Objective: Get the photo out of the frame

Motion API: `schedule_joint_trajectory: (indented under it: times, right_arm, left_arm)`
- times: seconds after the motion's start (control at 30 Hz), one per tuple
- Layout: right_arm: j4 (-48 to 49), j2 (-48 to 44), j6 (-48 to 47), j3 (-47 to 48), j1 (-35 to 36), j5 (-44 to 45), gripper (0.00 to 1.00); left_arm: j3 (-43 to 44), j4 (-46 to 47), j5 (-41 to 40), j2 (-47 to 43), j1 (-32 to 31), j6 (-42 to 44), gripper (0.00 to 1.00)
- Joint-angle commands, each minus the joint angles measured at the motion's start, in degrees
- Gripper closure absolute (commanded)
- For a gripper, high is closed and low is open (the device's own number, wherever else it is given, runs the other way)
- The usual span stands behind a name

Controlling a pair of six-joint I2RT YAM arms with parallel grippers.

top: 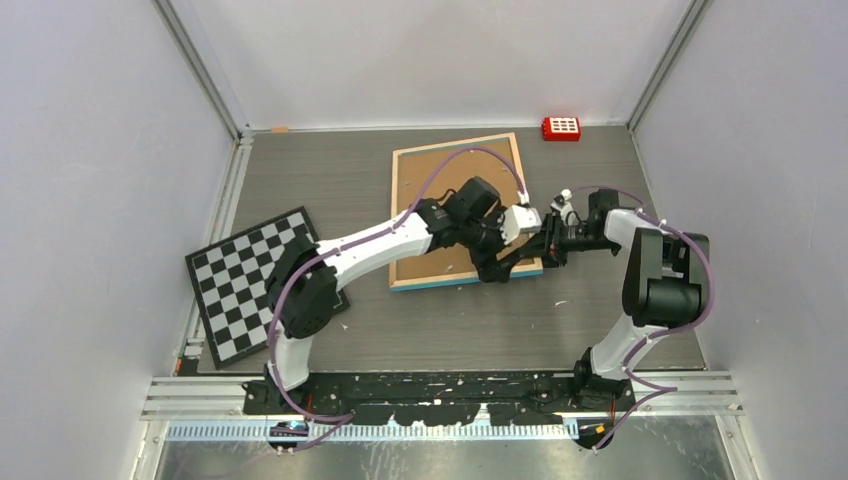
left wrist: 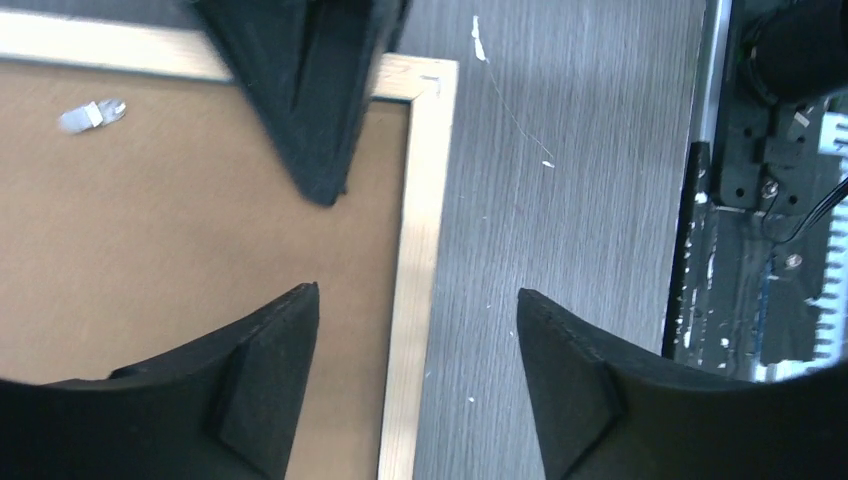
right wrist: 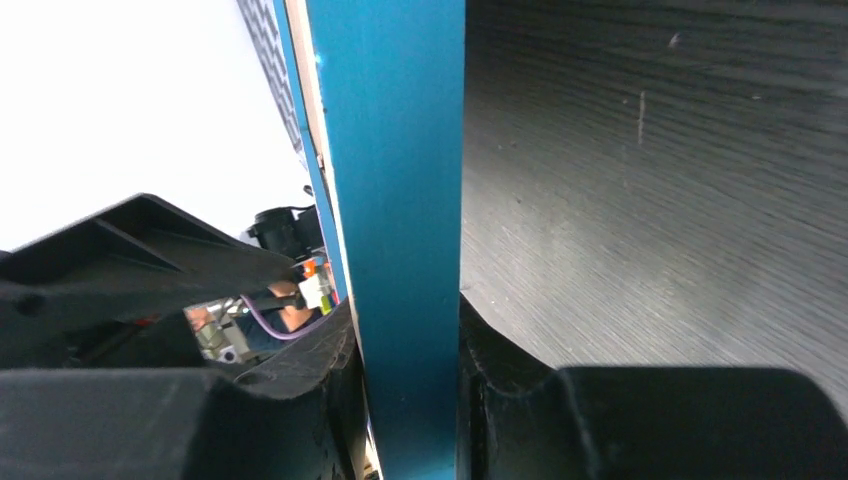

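Observation:
The frame (top: 455, 200) is face down mid-table with its near right corner held up off the table, its brown fibreboard back (left wrist: 150, 220) and light wood edge (left wrist: 415, 200) up, with a small clip (left wrist: 90, 115) on the back. The photo is hidden under the backing. My left gripper (top: 498, 267) (left wrist: 418, 290) hovers open over the frame's near right corner, one finger above the board and one above the table. From the right, my right gripper (top: 548, 248) (right wrist: 410, 330) is shut on the frame's blue border (right wrist: 395, 150). One of its fingers (left wrist: 310, 100) reaches over the backing.
A black-and-white chequered board (top: 260, 285) lies at the left beside the left arm's base. A red block (top: 561, 128) with white buttons sits at the back right. White walls close in the dark grey table (top: 600, 320) on three sides.

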Motion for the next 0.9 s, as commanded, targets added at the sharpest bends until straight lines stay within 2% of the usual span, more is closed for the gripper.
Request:
schedule_joint_trajectory:
  times: [0.0, 0.13, 0.4, 0.6, 0.87]
  right_arm:
    - [-12.65, -4.22, -0.93, 4.50, -1.03, 11.20, 1.00]
    - [-18.59, -6.76, -3.21, 8.93, -1.88, 15.75, 1.00]
    - [-33.33, -10.44, -14.45, 21.42, -2.07, 26.57, 0.99]
    - [-39.57, -11.11, -20.38, 31.24, -2.07, 35.35, 0.99]
    - [-47.70, -7.47, -26.57, 49.46, -2.07, 45.29, 0.99]
  left_arm:
    - [5.15, -5.35, -0.31, -6.89, 3.87, -5.39, 0.21]
    - [5.25, -9.37, -1.48, -11.53, 7.48, -6.74, 0.01]
    - [-2.05, -11.21, -9.52, -22.03, 11.18, -4.39, 0.00]
    - [-6.42, -11.43, -12.93, -26.75, 13.16, -4.61, 0.00]
    - [-8.29, -13.81, -15.78, -29.50, 15.67, -2.21, 0.00]
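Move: The right hand already pinches the frame by its near-right corner; the frame's middle lies about 16 cm to its left, 8 cm farther out and a few centimetres lower. The red box stands some 26 cm ahead of that hand, 4 cm to its right and about 8 cm below. From the left hand, now empty over that same corner, the frame's middle is roughly 10 cm ahead, 9 cm left and 8 cm down. The right hand lifts the pinched frame about 13 cm and rightward, rolling; left hand opens wider, withdrawing left, upward. ##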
